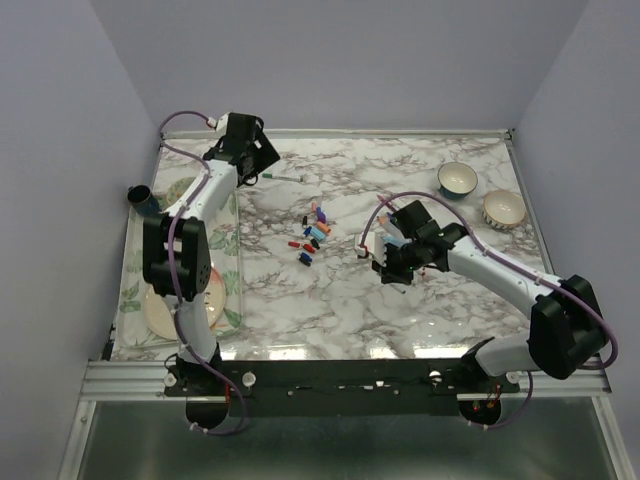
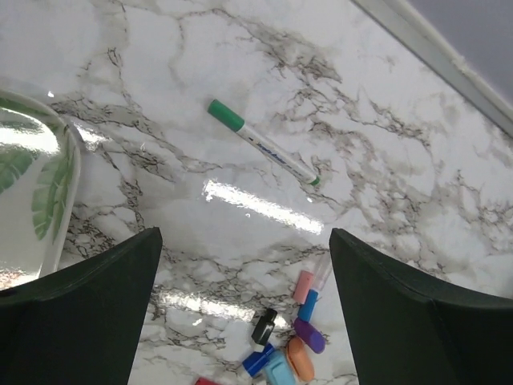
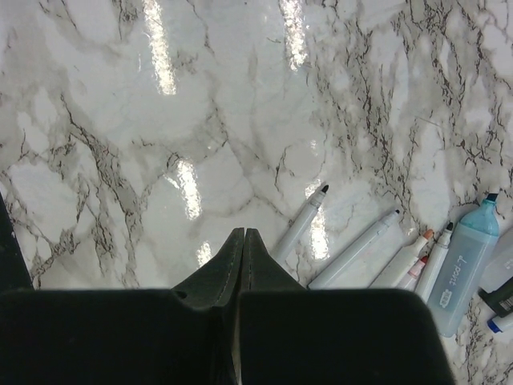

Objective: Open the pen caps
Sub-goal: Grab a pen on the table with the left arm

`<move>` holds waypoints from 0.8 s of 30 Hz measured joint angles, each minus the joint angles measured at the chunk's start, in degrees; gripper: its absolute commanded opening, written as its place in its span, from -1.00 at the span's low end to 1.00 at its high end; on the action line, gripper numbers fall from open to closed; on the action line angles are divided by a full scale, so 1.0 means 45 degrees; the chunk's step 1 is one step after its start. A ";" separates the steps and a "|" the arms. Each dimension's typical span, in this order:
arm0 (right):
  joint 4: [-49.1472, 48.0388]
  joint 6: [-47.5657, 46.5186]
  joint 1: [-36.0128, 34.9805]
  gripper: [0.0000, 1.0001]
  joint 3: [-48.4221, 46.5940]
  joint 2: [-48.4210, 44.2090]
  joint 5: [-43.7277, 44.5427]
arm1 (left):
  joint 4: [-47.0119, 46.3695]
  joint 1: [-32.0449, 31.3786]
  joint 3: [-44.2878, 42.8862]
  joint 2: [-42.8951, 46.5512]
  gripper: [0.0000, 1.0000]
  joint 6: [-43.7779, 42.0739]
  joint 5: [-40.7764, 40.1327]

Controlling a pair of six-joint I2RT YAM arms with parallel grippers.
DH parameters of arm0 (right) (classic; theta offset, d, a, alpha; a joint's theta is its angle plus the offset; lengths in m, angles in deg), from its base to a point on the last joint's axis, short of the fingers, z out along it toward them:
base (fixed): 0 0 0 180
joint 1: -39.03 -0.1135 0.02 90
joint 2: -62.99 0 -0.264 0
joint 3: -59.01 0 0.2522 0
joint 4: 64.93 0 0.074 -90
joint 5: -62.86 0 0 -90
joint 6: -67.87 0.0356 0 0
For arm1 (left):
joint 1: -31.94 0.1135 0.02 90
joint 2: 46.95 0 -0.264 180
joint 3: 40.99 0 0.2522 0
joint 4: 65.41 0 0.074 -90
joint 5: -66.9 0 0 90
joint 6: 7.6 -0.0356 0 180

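Note:
Several loose pen caps [image 1: 312,235] in red, blue, orange, pink and black lie in a cluster at mid-table. The left wrist view shows some of these caps [image 2: 292,337] low between my fingers. A white pen with a green cap [image 2: 260,143] lies alone on the marble beyond them, near my left gripper [image 1: 255,160]. That left gripper [image 2: 244,234] hangs open above the table with nothing in it. My right gripper [image 1: 390,265] is shut and empty [image 3: 243,233]. Uncapped white pens [image 3: 300,224] and a light blue highlighter [image 3: 465,265] lie just right of it.
Two bowls [image 1: 458,179] [image 1: 503,209] stand at the back right. A leaf-patterned tray [image 1: 228,250] runs along the left side, with a cream plate [image 1: 160,312] on it and a dark cup [image 1: 140,196] beyond. The tray's rim [image 2: 68,172] shows at the left of the left wrist view.

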 measured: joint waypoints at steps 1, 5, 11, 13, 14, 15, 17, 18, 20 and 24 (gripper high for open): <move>0.0000 0.0000 0.0000 -0.85 0.0000 -0.0058 0.0029 | 0.0374 0.0000 -0.0845 -0.0792 0.75 0.0087 -0.0073; -0.0005 0.0000 0.0000 -0.85 0.0000 -0.0199 0.0087 | 0.1855 -0.0024 -0.2866 -0.2861 0.47 0.0573 -0.0612; -0.0015 0.0000 0.0058 -0.85 0.0000 -0.0238 0.0097 | 0.3604 -0.0112 -0.5265 -0.4867 0.32 0.1365 -0.1384; -0.0010 0.0000 0.0058 -0.85 0.0000 -0.0238 0.0102 | 0.4070 -0.0136 -0.6392 -0.5557 0.30 0.1549 -0.1525; -0.0015 0.0000 0.0058 -0.85 0.0000 -0.0238 0.0107 | 0.4410 -0.0151 -0.6985 -0.5906 0.29 0.1622 -0.1603; -0.0019 0.0000 0.0058 -0.85 0.0000 -0.0238 0.0117 | 0.4707 -0.0170 -0.7703 -0.6358 0.29 0.1695 -0.1676; -0.0019 0.0000 0.0058 -0.85 0.0000 -0.0238 0.0141 | 0.5212 -0.0189 -0.8782 -0.6994 0.29 0.1768 -0.1724; -0.0019 0.0000 0.0058 -0.85 0.0000 -0.0238 0.0146 | 0.5440 -0.0199 -0.9282 -0.7310 0.29 0.1797 -0.1734; -0.0015 0.0000 0.0058 -0.85 0.0000 -0.0238 0.0146 | 0.5858 -0.0223 -1.0015 -0.7800 0.26 0.1841 -0.1719; -0.0015 0.0000 0.0058 -0.85 0.0000 -0.0238 0.0146 | 0.6188 -0.0228 -1.0632 -0.8340 0.23 0.1996 -0.1632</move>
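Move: The green-capped pen lies about 12 cm ahead of my open left hand, 5 cm to its right and some 16 cm below, its cap end to the left. The pile of loose caps is roughly 8 cm back and 17 cm right of this hand; the floral bowl sits some 27 cm to its left and 4 cm ahead. From my idle right hand, the pen is about 43 cm ahead and 35 cm left. I swoop my left hand down about 9 cm and forward about 8 cm towards the capped end of the green pen, dropping steeply first, then reaching out, then easing lower. My wrist tips some 15 degrees further down and turns about 10 degrees counter-clockwise while the fingers narrow from wide open to roughly two-thirds, stopping above the pen without touching it. ##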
